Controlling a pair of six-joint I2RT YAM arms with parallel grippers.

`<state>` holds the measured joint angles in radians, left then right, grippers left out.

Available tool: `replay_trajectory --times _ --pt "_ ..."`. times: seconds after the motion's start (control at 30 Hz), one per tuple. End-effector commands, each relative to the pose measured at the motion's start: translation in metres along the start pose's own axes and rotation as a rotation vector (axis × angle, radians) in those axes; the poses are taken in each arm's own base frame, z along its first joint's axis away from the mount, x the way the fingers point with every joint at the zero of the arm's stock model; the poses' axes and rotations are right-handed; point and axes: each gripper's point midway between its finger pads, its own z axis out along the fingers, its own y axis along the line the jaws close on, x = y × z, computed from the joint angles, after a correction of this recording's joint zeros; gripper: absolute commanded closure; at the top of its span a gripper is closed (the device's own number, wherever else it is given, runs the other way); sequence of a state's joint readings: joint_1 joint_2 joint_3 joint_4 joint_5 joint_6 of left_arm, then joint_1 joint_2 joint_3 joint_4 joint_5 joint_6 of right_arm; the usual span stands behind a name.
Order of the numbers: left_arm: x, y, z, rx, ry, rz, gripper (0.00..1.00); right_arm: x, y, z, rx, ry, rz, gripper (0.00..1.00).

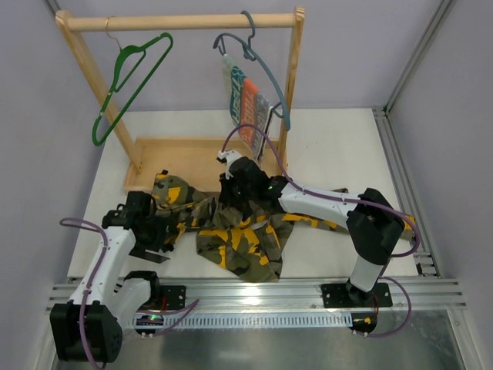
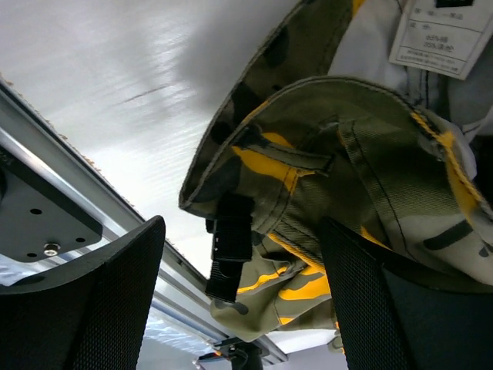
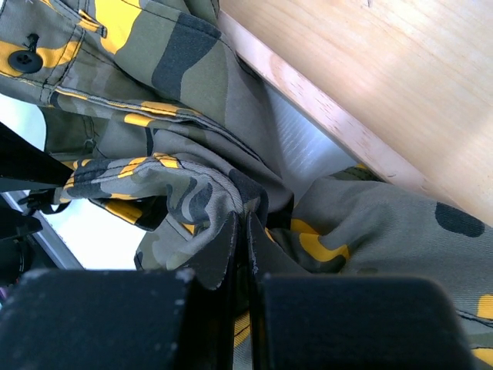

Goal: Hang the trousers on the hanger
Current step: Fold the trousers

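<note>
The camouflage trousers lie crumpled on the table in front of the wooden rack. My right gripper is shut on a raised fold of them near the rack's base; in the right wrist view the fingertips pinch the cloth. My left gripper stands open at the trousers' left end. In the left wrist view its fingers stand wide apart, with the trousers' waistband and a black strap just beyond them, untouched. The green hanger hangs tilted on the rail, upper left.
A wooden rack with a flat base board stands at the back. A grey-blue hanger on its rail carries a striped cloth. An aluminium rail runs along the near table edge. A white label shows inside the waistband.
</note>
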<state>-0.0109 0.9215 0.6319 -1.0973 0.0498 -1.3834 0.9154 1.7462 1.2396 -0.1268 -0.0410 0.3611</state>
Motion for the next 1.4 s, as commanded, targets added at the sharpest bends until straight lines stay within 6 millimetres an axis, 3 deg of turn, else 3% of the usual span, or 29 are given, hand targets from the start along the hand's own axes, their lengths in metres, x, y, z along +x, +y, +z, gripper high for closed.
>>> replay_trajectory --times 0.0,0.2,0.33,0.37,0.4,0.47,0.5,0.63,0.8,0.83,0.9,0.93,0.97,1.03,1.07,1.1,1.17,1.2,1.27,1.3,1.37 --pt "-0.004 -0.011 0.004 0.035 -0.041 -0.041 0.19 -0.024 -0.001 -0.002 -0.008 -0.082 0.013 0.96" --pt "-0.018 -0.011 0.022 0.010 -0.113 -0.076 0.23 -0.022 0.004 -0.007 -0.032 -0.082 0.036 0.96" --pt "-0.017 -0.011 0.028 0.019 -0.107 -0.087 0.27 -0.021 0.006 -0.015 -0.043 -0.089 0.062 0.96" --pt "-0.018 -0.011 0.028 0.025 -0.110 -0.089 0.33 -0.020 0.007 -0.017 -0.047 -0.087 0.065 0.96" --pt "-0.020 -0.016 0.025 0.062 -0.124 -0.088 0.47 -0.017 0.007 -0.017 -0.048 -0.085 0.072 0.96" --pt "-0.024 -0.020 0.023 0.094 -0.149 -0.089 0.60 -0.017 0.007 -0.020 -0.049 -0.091 0.076 0.96" --pt "-0.027 -0.022 0.020 0.114 -0.165 -0.092 0.72 -0.014 0.005 -0.019 -0.046 -0.086 0.077 0.96" --pt "-0.043 -0.027 0.002 0.133 -0.258 -0.070 0.97 -0.009 0.004 -0.022 -0.041 -0.076 0.086 0.96" --pt "-0.075 -0.038 -0.035 0.150 -0.442 -0.008 1.00 0.000 -0.002 -0.034 -0.007 -0.053 0.115 0.96" --pt "-0.077 -0.040 -0.040 0.156 -0.453 0.005 1.00 -0.007 0.000 -0.043 -0.007 -0.075 0.122 0.95" --pt "-0.077 -0.050 -0.049 0.197 -0.459 0.050 1.00 -0.005 -0.003 -0.055 0.014 -0.060 0.141 0.83" --pt "-0.077 -0.057 -0.056 0.229 -0.465 0.101 1.00 -0.014 0.000 -0.071 0.010 -0.090 0.147 0.77" --pt "-0.078 -0.066 -0.063 0.278 -0.475 0.112 1.00 -0.015 -0.010 -0.078 0.068 -0.110 0.158 0.65" --pt "-0.079 -0.074 -0.073 0.329 -0.493 0.133 1.00 -0.010 -0.024 -0.098 0.156 -0.115 0.210 0.57" --pt "-0.079 -0.077 -0.078 0.351 -0.500 0.139 1.00 -0.020 -0.037 -0.118 0.234 -0.177 0.243 0.53" --pt "-0.082 -0.082 -0.089 0.398 -0.525 0.137 1.00 -0.007 -0.049 -0.127 0.293 -0.154 0.263 0.52" --pt "-0.089 -0.085 -0.107 0.430 -0.577 0.126 1.00 -0.008 -0.059 -0.151 0.342 -0.216 0.353 0.50" --pt "-0.091 -0.083 -0.114 0.430 -0.595 0.122 1.00 0.004 -0.074 -0.158 0.416 -0.217 0.370 0.49" --pt "-0.102 -0.085 -0.138 0.450 -0.666 0.108 1.00 0.010 -0.090 -0.174 0.491 -0.266 0.453 0.47" --pt "-0.104 -0.084 -0.146 0.451 -0.686 0.105 1.00 0.017 -0.108 -0.191 0.586 -0.305 0.480 0.42" --pt "-0.113 -0.079 -0.160 0.424 -0.742 0.097 1.00 0.022 -0.129 -0.206 0.670 -0.346 0.554 0.39"
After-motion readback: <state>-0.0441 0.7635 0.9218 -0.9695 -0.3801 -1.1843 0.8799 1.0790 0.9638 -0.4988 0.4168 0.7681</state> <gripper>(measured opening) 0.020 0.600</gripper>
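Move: The waistband's near corner lies almost under the open left fingers, about 1 cm ahead, 1 cm to the left and 3 cm down; the white label is some 13 cm ahead and level sideways. The foot of the rack's left post stands roughly 25 cm ahead and 6 cm left of that hand. The right fingers still pinch the trousers' middle fold; from them the near flap lies about 14 cm back, 4 cm right and 4 cm lower. Down about 2.5 cm goes the left hand, shutting on the waistband's near corner, then up roughly 15 cm while carrying it forward and left, fingers swinging forward-left. The right hand eases back and right with its pinched fold, opens to let go, then sweeps up and some 15 cm right, away from the fold, turning clockwise. ##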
